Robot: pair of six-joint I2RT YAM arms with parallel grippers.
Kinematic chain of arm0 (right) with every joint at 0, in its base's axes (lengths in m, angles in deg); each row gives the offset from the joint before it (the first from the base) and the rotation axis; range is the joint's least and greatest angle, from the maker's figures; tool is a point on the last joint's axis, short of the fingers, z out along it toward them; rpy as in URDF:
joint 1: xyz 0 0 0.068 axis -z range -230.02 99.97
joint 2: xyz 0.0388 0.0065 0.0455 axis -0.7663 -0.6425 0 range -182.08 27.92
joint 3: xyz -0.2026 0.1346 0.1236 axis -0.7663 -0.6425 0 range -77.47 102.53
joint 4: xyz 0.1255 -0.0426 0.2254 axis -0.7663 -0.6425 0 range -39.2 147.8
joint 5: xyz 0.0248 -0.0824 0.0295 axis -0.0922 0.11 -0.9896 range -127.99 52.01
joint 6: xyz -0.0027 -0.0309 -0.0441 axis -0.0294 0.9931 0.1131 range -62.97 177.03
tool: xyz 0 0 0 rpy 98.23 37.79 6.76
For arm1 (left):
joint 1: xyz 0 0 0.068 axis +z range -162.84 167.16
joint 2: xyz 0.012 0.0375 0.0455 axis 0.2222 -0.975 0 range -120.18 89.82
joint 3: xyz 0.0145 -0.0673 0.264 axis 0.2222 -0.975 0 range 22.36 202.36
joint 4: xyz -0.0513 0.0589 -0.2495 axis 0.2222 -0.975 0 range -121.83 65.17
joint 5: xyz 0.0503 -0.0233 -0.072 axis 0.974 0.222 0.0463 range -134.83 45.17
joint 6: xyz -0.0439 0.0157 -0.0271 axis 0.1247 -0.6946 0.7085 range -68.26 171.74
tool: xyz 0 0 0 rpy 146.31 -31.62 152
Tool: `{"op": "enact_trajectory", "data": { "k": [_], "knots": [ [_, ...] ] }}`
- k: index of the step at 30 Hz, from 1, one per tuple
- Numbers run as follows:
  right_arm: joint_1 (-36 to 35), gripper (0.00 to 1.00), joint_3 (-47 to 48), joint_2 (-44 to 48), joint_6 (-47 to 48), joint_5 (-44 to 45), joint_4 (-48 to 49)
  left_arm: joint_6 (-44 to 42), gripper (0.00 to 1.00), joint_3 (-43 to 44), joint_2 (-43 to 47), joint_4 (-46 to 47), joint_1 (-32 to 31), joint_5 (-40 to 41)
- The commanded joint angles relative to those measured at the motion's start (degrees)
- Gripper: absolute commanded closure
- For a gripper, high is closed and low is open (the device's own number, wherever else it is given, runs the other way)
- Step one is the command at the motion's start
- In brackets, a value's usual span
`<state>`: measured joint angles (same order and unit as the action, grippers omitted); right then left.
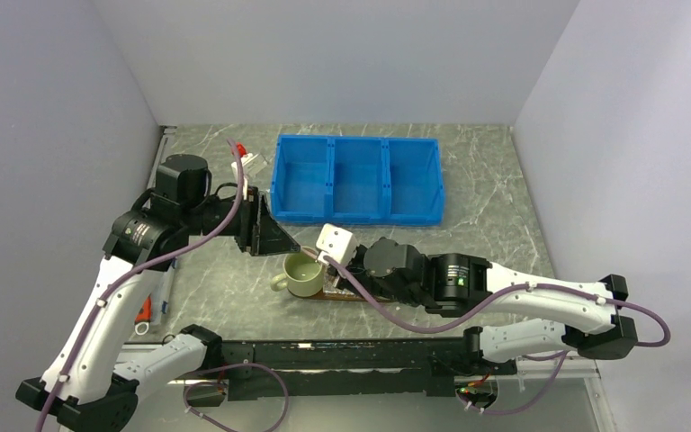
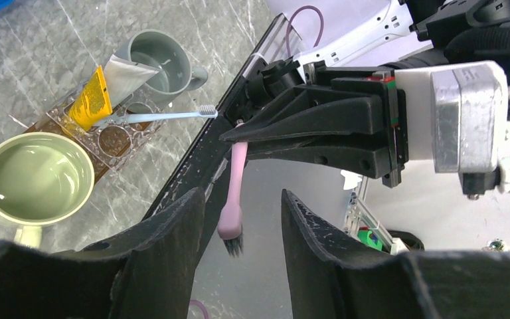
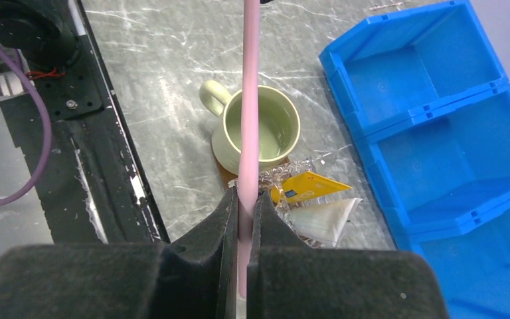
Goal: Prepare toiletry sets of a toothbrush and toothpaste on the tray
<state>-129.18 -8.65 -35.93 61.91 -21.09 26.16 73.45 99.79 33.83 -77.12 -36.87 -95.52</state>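
My right gripper (image 3: 244, 194) is shut on the handle of the pink toothbrush (image 3: 249, 100), holding it in the air. Its bristled head (image 2: 231, 226) hangs between the fingers of my left gripper (image 2: 241, 196), which is open and apart from it on both sides. The pale toothbrush (image 2: 166, 115), the yellow tube (image 2: 91, 100) and the white tube (image 2: 127, 68) lie on a clear holder (image 2: 116, 136) over the brown tray (image 1: 346, 295). Both grippers meet high above the tray's left end.
A green mug (image 1: 304, 273) stands at the tray's left end and a grey mug (image 2: 163, 61) at the other end. The blue three-compartment bin (image 1: 357, 178) sits behind them. The black rail (image 1: 342, 355) of the arm bases runs along the near edge.
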Motion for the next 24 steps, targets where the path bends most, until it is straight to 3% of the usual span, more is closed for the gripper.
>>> {"op": "enact_trajectory", "data": {
  "k": [1,16,24],
  "knots": [
    [-1.79,1.0,2.72,-0.55,1.09,6.96,1.18,0.2,0.51,1.24,-0.08,0.28,0.31,0.03],
    [-3.09,1.0,1.76,-0.26,0.3,9.21,2.25,0.24,0.67,1.25,0.35,0.28,0.96,0.69],
    [-3.46,1.0,1.38,-0.2,0.04,8.58,2.59,0.52,0.69,1.33,0.27,0.87,1.18,0.92]
  ]
}}
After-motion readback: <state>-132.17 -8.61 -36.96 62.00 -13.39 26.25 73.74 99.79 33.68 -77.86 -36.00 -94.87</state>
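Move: The pink toothbrush's head is already between the left hand's half-open fingertips, practically at its hand point. The green mug stands about 7 cm ahead of that hand, level sideways and some 22 cm below; the yellow toothpaste in its clear holder is roughly 8 cm ahead, 7 cm to the right and 20 cm down. From the right hand, which already grips the handle, the toothbrush head lies about 8 cm left, 3 cm ahead and 4 cm higher. The right fingers keep their pinch on the toothbrush handle, almost still, that hand turning only about 5 degrees clockwise with the head held out to the left hand. Staying nearly in place, the left hand narrows its fingers around the head from half open to about a third open; whether a pad touches it can't be seen. ##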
